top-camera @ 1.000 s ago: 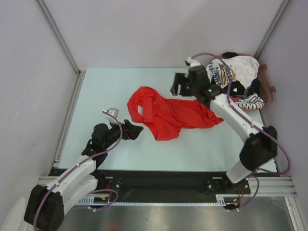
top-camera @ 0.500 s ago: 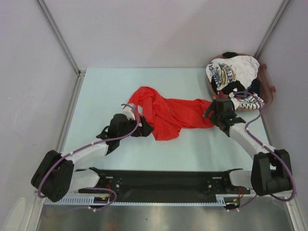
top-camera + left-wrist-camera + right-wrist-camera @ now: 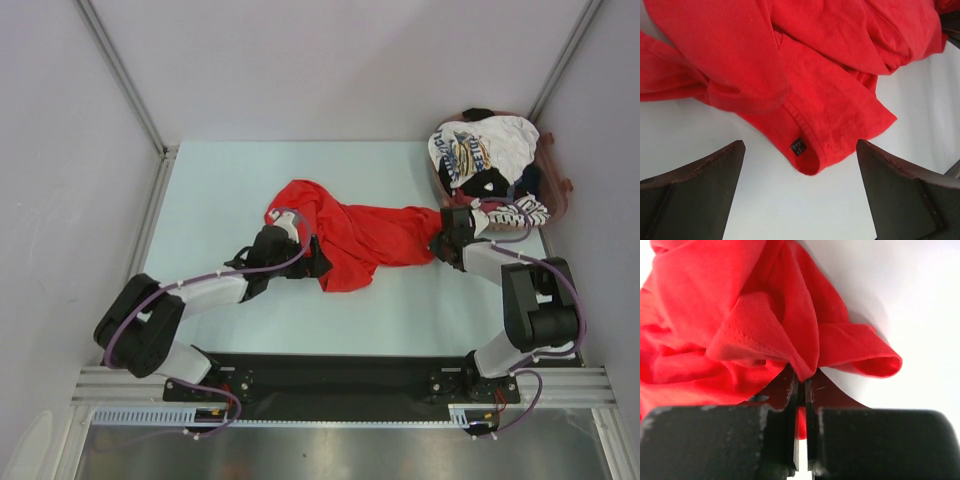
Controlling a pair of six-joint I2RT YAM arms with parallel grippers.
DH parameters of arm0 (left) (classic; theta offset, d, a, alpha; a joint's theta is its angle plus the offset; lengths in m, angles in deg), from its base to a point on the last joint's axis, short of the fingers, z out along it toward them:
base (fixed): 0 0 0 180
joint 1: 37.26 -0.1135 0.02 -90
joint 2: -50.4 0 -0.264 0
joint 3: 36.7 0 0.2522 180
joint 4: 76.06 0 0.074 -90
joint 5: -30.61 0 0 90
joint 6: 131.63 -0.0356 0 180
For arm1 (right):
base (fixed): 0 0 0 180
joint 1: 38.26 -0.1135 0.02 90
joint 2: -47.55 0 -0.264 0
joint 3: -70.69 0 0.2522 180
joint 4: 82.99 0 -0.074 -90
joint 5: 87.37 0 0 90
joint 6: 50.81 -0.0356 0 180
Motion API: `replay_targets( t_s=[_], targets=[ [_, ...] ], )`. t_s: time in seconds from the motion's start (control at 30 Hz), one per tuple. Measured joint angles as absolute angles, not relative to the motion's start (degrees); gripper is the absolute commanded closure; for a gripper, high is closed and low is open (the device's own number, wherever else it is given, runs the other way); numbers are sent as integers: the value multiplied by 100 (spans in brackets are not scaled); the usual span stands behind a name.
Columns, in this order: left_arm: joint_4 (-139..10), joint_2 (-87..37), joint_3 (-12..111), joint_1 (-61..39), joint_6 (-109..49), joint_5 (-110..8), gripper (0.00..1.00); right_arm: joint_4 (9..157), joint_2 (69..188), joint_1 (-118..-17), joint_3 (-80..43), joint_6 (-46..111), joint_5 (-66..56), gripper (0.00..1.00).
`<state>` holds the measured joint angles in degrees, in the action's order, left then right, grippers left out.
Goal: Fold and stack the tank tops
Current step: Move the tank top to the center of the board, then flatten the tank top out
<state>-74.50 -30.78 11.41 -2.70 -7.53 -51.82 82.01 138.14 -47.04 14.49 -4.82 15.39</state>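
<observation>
A bright red tank top (image 3: pixel 350 235) lies crumpled across the middle of the table. My right gripper (image 3: pixel 441 248) is at its right end. In the right wrist view the jaws (image 3: pixel 801 377) are shut on a pinched fold of the red cloth (image 3: pixel 715 315). My left gripper (image 3: pixel 318 262) sits low at the garment's near-left edge. Its jaws (image 3: pixel 800 145) stand wide open on either side of a hem corner of the red top (image 3: pixel 790 60) that carries a small dark label (image 3: pixel 798 146), and they touch nothing.
More tank tops are piled at the back right in a brownish basket (image 3: pixel 560 190): a white one with blue-yellow print (image 3: pixel 480 150), a dark one (image 3: pixel 490 183) and a black-and-white striped one (image 3: pixel 520 212). Metal frame posts and walls border the table.
The right arm came down from the back to the red top's right end and shut on the cloth. The left arm reached forward and right to the garment's near-left hem, still open.
</observation>
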Motion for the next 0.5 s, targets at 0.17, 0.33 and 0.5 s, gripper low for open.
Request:
replay_targets(
  t_s=[0.17,0.33,0.5],
  targets=[
    [-7094,-3607,1727,-250,-751,-5503,0,7945,13084,-4817,1429,-367,1770,100],
    [-6718,-4012,2290,-309,-726,-6021,16,7371,11996,-4914,933,-71,1934,100],
    [-6449,-4694,3062,-615,-643,-6069,100,6975,11554,-4903,490,125,1858,99]
  ],
)
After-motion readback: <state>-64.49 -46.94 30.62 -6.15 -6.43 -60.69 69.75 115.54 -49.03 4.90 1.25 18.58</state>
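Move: The loose fold at the near-left edge of the tank top lies about 8 cm ahead of the left hand, 1 cm to its left and 1 cm below; the cloth's crumpled middle is some 8 cm ahead and 8 cm right of that hand. The right hand already holds the cloth's right end: from it that fold is about 32 cm left and 4 cm ahead, the board's centre 25 cm left and 3 cm ahead, the clothes basket's middle 17 cm right and 22 cm ahead. The tank top's right end, still pinched in the shut right fingers, goes straight up about 17 cm, the right hand tipping its fingers some 20 degrees outward from pointing down. Meanwhile the wide-open left hand slides forward about 8 cm low over the cloth, sinking very slightly and turning some 10 degrees counter-clockwise, then closes late and pinches the loose fold. ##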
